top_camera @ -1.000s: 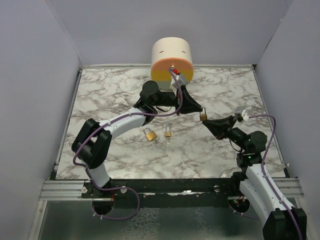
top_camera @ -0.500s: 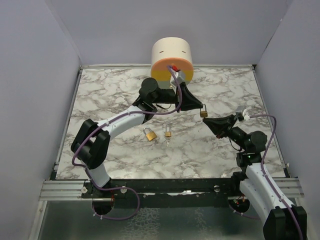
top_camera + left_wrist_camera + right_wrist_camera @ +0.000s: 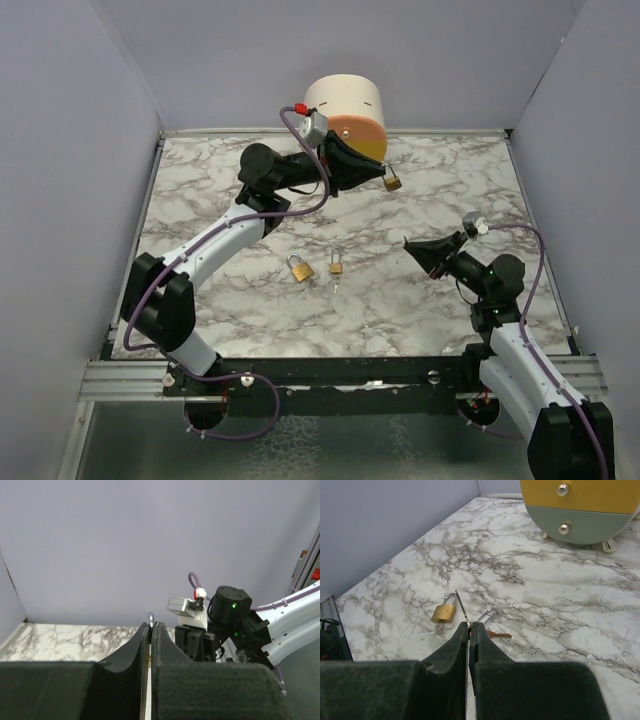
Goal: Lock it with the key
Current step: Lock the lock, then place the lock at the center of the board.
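My left gripper (image 3: 378, 172) is raised in front of the round cabinet and shut on a small brass padlock (image 3: 392, 182), which hangs just past its fingertips. In the left wrist view only the silver shackle (image 3: 150, 618) shows, above the closed jaws of my left gripper (image 3: 151, 625). My right gripper (image 3: 408, 243) hovers to the right, shut on a thin key (image 3: 461, 605) that shows edge-on beyond its tips (image 3: 469, 625). The padlock and the key are well apart.
Two more brass padlocks lie mid-table, a larger one (image 3: 299, 267) and a smaller one (image 3: 336, 266) with a key in it. They also appear below my right gripper: one padlock (image 3: 443, 613), one shackle (image 3: 488, 615). The round cabinet (image 3: 345, 100) stands at the back; purple walls enclose the table.
My left arm has lifted and swung back and left, carrying the padlock away from my right gripper toward the cabinet. The right gripper has shifted only slightly.
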`<move>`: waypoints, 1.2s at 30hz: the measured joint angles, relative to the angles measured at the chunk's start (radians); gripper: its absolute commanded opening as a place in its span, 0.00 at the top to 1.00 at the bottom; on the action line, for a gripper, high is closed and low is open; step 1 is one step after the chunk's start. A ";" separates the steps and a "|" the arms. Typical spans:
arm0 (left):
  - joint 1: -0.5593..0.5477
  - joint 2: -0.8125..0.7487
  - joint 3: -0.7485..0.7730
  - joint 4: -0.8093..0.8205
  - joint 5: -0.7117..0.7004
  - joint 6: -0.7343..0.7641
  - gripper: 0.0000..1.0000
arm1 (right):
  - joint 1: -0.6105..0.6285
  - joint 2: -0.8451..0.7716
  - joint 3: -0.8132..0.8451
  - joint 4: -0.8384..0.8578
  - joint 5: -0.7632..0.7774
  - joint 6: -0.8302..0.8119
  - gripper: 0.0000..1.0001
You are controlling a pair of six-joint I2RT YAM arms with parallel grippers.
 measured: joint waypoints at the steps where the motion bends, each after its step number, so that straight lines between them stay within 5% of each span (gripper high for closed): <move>1: 0.000 0.000 -0.004 0.002 0.000 -0.003 1.00 | 0.000 -0.005 0.000 -0.016 0.013 -0.005 0.99; 15: -0.055 0.245 -0.324 -0.027 -0.005 -0.090 1.00 | 0.000 -0.057 0.153 -0.378 0.351 -0.076 0.99; 23: -0.066 0.337 -0.262 -0.138 -0.066 -0.053 1.00 | 0.000 0.063 0.203 -0.537 0.452 -0.085 0.99; 36: -0.108 0.425 -0.076 -0.588 -0.354 0.200 1.00 | 0.000 0.218 0.232 -0.606 0.451 -0.069 0.99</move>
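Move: The left hand, which already grips a padlock by its shackle, has a bare table spot some 5 cm to its right, 6 cm ahead and 41 cm below. From this hand the middle padlock lies about 5 cm ahead and 3 cm left, the big padlock 3 cm ahead and 11 cm left, both on the table. For the right hand, holding the key, that bare spot is roughly 8 cm ahead, 4 cm left and 17 cm below. Keeping its pinch on the padlock's shackle, the left hand lowers it some 35 cm towards the bare table beside the middle padlock, easing about 5 cm right and, late on, 5 cm forward as its fingers tip from slightly up to slightly down. The right hand keeps hold of the key, swings right and forward, then sinks about 9 cm, its fingers turning clockwise and tipping down. ##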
